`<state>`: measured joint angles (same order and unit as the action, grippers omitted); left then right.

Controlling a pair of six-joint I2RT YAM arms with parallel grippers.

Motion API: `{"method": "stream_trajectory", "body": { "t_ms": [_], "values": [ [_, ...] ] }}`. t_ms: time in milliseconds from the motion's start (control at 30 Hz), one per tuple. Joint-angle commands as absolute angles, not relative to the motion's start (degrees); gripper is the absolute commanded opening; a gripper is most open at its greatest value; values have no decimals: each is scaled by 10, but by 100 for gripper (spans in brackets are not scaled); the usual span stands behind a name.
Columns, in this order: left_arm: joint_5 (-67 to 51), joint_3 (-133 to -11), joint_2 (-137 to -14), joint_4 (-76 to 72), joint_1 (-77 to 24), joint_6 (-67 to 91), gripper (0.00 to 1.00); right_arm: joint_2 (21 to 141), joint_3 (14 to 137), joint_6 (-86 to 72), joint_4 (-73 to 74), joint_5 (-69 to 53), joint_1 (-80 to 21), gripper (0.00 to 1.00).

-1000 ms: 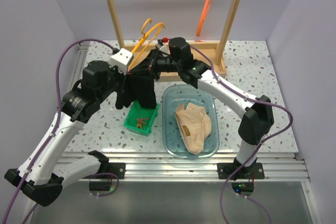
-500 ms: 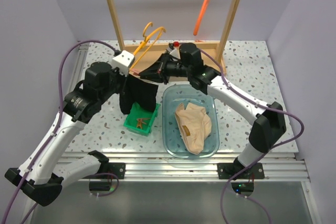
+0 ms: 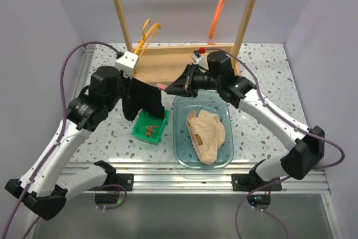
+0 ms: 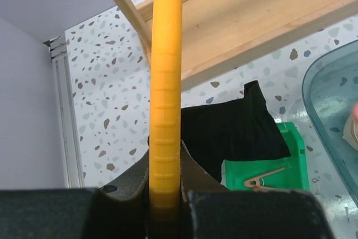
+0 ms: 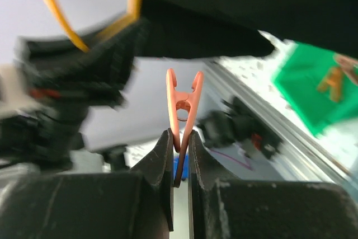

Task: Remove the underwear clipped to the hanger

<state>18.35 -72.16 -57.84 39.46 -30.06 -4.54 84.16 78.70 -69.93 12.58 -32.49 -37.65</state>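
Observation:
My left gripper [image 3: 134,79] is shut on the yellow hanger [image 3: 146,31], whose bar runs up between the jaws in the left wrist view [image 4: 166,82]. The black underwear [image 3: 143,99] hangs below that gripper over the green bin [image 3: 150,128]; what still attaches it to the hanger is hidden. In the left wrist view the black underwear [image 4: 235,130] spreads above the bin [image 4: 285,166]. My right gripper [image 3: 169,88] is shut on a pinkish-brown clip [image 5: 183,102], held clear of the black underwear [image 5: 251,9]. The beige underwear [image 3: 206,132] lies in the clear tub [image 3: 182,155].
More brown clips [image 3: 149,131] lie in the green bin. A wooden frame with two uprights [image 3: 119,9] and a base board [image 3: 162,65] stands at the back. An orange hanger [image 3: 219,4] dangles from the top right of the frame.
My right gripper closed on the clip and drew back to the right, away from the hanger, with the clip in it. The yellow hanger swung left. The black underwear stayed below my left gripper.

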Motion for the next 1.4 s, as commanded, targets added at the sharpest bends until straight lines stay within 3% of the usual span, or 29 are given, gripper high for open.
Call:
{"method": "stream_trajectory", "body": {
  "t_ms": [0, 233, 600, 767, 900, 1000, 1367],
  "values": [
    [244, -756, -574, 346, -299, -26, 0, 792, 759, -555, 270, -309, -388, 0],
    [204, -770, -586, 351, -298, 18, 0, 843, 741, -488, 294, -190, -516, 0],
    [191, -795, -577, 373, -299, 41, 0, 941, 805, -443, 277, -77, -550, 0],
    [180, -793, -579, 371, -298, 51, 0, 947, 801, -462, 244, -100, -551, 53],
    [177, -788, -580, 370, -299, 52, 0, 919, 788, -468, 243, -93, -546, 78],
    [174, -784, -582, 366, -299, 52, 0, 898, 781, -472, 250, -98, -534, 84],
    [120, -766, -581, 375, -299, 50, 0, 784, 828, -461, 265, -128, -440, 84]
  ]
}}
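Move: The green basket that the right hand takes its pink clip to lies about 8 cm to the hand's left, some 6 cm nearer the robot and roughly 28 cm below. The black underwear hangs about 8 cm left of that hand, 2 cm back and 10 cm lower; the blue tote on the table is some 14 cm to the hand's right and 7 cm back. From the left hand the green basket is about 7 cm right, 8 cm back and 27 cm down. Down and back, the right hand swings its clip towards the green basket, sinking some 17 cm while the fingers tip downward about 30 degrees. There the fingers open wide and let go of the clip; the empty hand then climbs about 12 cm, forward and to the right. The left hand keeps its grip on the yellow hanger, lifting it about 3 cm and rolling slightly. ##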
